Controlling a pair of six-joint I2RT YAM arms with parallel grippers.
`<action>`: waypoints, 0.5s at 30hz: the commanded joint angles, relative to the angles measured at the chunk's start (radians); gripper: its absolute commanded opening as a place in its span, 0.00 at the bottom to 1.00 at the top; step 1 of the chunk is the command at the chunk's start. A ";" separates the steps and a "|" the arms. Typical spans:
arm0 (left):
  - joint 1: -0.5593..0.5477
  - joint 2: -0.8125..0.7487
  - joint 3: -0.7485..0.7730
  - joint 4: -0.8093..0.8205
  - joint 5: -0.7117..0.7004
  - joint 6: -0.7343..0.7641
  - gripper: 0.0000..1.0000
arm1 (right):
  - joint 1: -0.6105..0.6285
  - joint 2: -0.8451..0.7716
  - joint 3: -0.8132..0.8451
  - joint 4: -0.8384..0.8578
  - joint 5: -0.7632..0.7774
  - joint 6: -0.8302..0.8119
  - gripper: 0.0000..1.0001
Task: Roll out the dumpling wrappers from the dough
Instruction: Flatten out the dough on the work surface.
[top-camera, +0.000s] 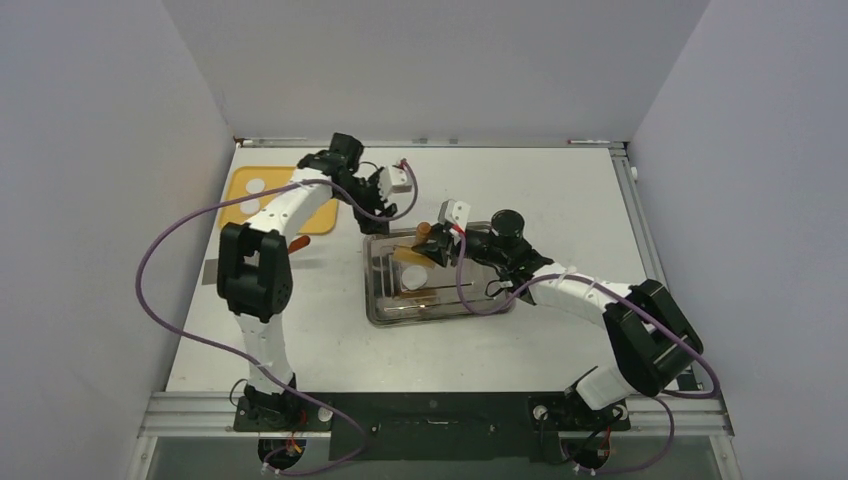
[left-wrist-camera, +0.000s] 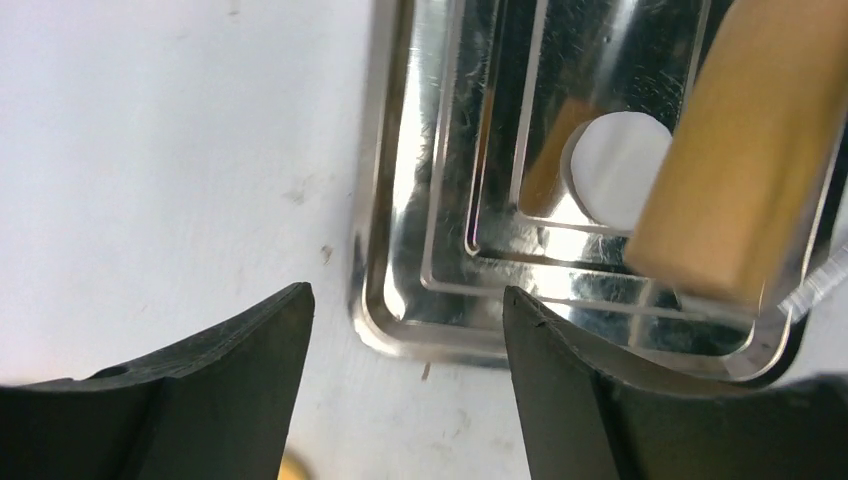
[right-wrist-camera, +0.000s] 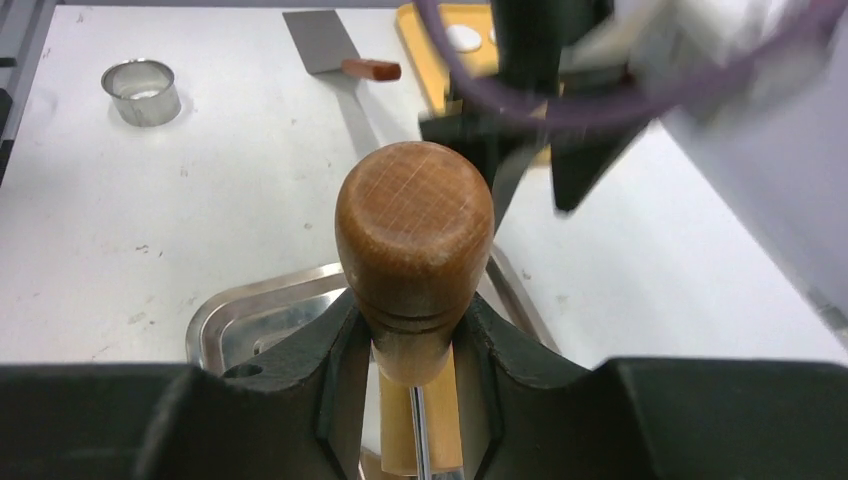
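A round white dough piece (left-wrist-camera: 620, 170) lies in the metal tray (top-camera: 385, 305), beside the pale wooden roller (left-wrist-camera: 740, 150) of a rolling pin. My right gripper (right-wrist-camera: 415, 310) is shut on the pin's brown knob handle (right-wrist-camera: 415, 225) over the tray's back edge. My left gripper (left-wrist-camera: 405, 300) hangs open above the tray's corner (left-wrist-camera: 400, 330) with nothing between its fingers. From above, the left gripper (top-camera: 372, 212) is just behind the tray and the right gripper (top-camera: 432, 243) is close beside it. Two more dough pieces (top-camera: 255, 186) sit on the yellow board (top-camera: 235, 195). No flattened wrapper shows.
A spatula (right-wrist-camera: 325, 40) with an orange handle (top-camera: 300, 243) lies between the board and the tray. A small metal ring (right-wrist-camera: 143, 92) stands on the white table. My left arm's purple cable (right-wrist-camera: 560, 100) hangs close to the pin's knob.
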 joint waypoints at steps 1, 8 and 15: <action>0.063 -0.159 0.002 -0.027 0.228 -0.047 0.67 | -0.016 0.030 0.037 -0.035 -0.072 -0.009 0.08; 0.092 -0.218 -0.075 -0.024 0.330 -0.060 0.68 | -0.015 0.064 0.057 -0.024 -0.068 -0.007 0.08; 0.032 -0.429 -0.253 0.122 0.540 -0.076 0.94 | -0.013 0.158 0.152 -0.037 -0.073 -0.009 0.08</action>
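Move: My right hand holds the roller upright. The dough lies about 19 cm below that hand, some 4 cm ahead and 2 cm to its left, with the wooden roller directly over it, about 10 cm below the hand. From my left hand, the roller's handle is about 11 cm back, 10 cm right and 9 cm higher. The tray's far left corner is 9 cm beneath it, 2 cm ahead and 1 cm left; the dough is 8 cm back, 8 cm right and 9 cm down. My left hand, already clear of the tray, climbs about 7 cm, then draws back some 6 cm towards the roller's handle, its fingers swinging about 20 degrees up towards level, pointing right, and spreading wide. Meanwhile I keep my right-hand grip on the handle and lower the roller nearly 5 cm towards the dough, tipping the hand slightly. ##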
